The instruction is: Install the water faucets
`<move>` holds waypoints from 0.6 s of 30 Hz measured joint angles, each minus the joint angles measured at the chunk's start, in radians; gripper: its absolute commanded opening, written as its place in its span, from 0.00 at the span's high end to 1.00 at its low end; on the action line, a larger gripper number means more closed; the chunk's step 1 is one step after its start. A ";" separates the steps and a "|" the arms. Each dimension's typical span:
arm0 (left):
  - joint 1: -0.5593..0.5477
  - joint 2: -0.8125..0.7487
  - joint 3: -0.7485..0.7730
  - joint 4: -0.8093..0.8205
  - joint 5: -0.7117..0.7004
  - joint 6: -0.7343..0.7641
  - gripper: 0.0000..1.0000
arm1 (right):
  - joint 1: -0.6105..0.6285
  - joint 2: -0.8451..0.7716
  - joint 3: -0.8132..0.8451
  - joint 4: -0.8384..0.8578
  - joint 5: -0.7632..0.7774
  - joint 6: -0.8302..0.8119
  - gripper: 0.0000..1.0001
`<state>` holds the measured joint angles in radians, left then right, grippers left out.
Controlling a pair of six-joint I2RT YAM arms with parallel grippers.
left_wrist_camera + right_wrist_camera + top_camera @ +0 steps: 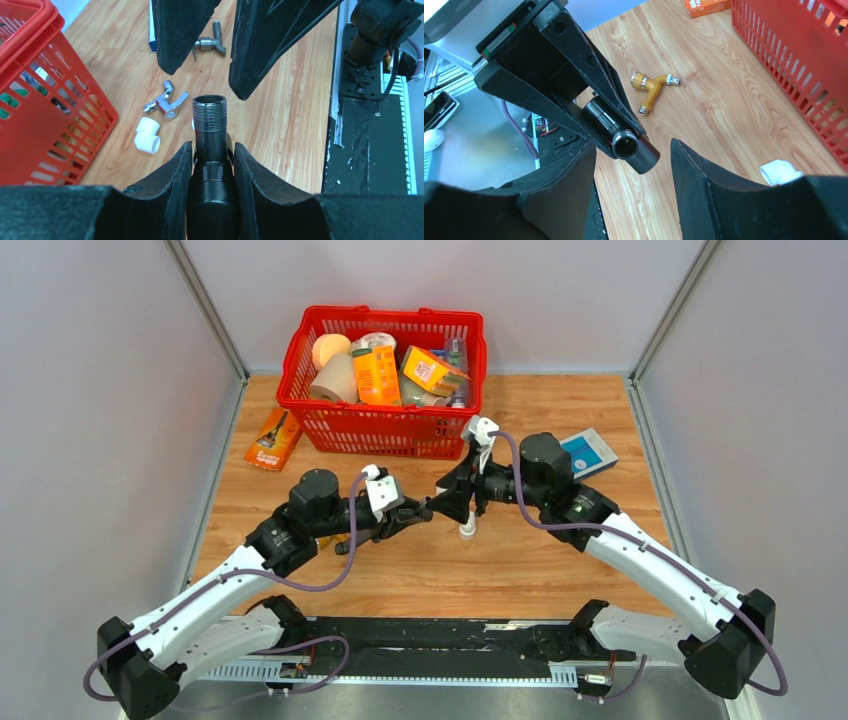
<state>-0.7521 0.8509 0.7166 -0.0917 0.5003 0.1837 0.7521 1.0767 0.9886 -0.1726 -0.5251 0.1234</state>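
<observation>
My left gripper (212, 147) is shut on a dark grey water faucet (210, 125), whose threaded open end sticks out past the fingertips. That end points at my right gripper (633, 146), which stands open just in front of it, jaws wide on either side and not touching it. In the right wrist view the faucet (629, 145) shows end-on, clamped in the left gripper's black fingers (574, 85). From above, both grippers meet at mid-table, left gripper (418, 510) facing right gripper (447, 502). A white elbow fitting (467, 530) lies on the table just below them.
A chrome faucet (165, 102), the white elbow (147, 135) and a grey tap (210, 42) lie on the wood. A brass valve (651, 87) lies further left. The red basket (390, 418) stands at the back, with an orange box (272, 440) to its left and a blue book (590, 452) to its right.
</observation>
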 measured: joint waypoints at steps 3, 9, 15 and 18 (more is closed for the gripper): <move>0.000 0.008 0.002 0.013 0.017 -0.004 1.00 | 0.000 0.012 0.000 0.017 -0.019 0.015 0.44; 0.000 0.017 0.011 0.036 0.036 -0.018 1.00 | 0.000 0.041 0.000 0.037 -0.044 0.039 0.49; 0.000 0.018 0.012 0.061 0.049 -0.026 1.00 | 0.001 0.069 0.000 0.044 -0.067 0.059 0.69; 0.000 0.025 0.012 0.069 0.049 -0.030 1.00 | 0.005 0.069 0.000 0.057 -0.091 0.069 0.99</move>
<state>-0.7517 0.8761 0.7284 -0.0223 0.5491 0.1539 0.7570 1.1461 0.9882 -0.1158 -0.6159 0.1925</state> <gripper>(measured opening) 0.394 0.248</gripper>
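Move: The threaded end of the dark faucet, which my left hand already holds, sticks out about 4 cm to the right and 1 cm ahead of that hand. From my open right hand it lies roughly 3 cm left and 2 cm down. Some 25 cm below the right hand stand the white fitting, 5 cm ahead and 8 cm right, and the white elbow, about 15 cm ahead and 3 cm right. I ease my right hand about 2 cm left and 1 cm down to bring its fingers around the faucet's threaded end, then shut them from wide to nearly closed and pinch the thread from both sides. My left hand keeps its grip and lifts the faucet about 1.5 cm while carrying it 1 cm right to meet them. ##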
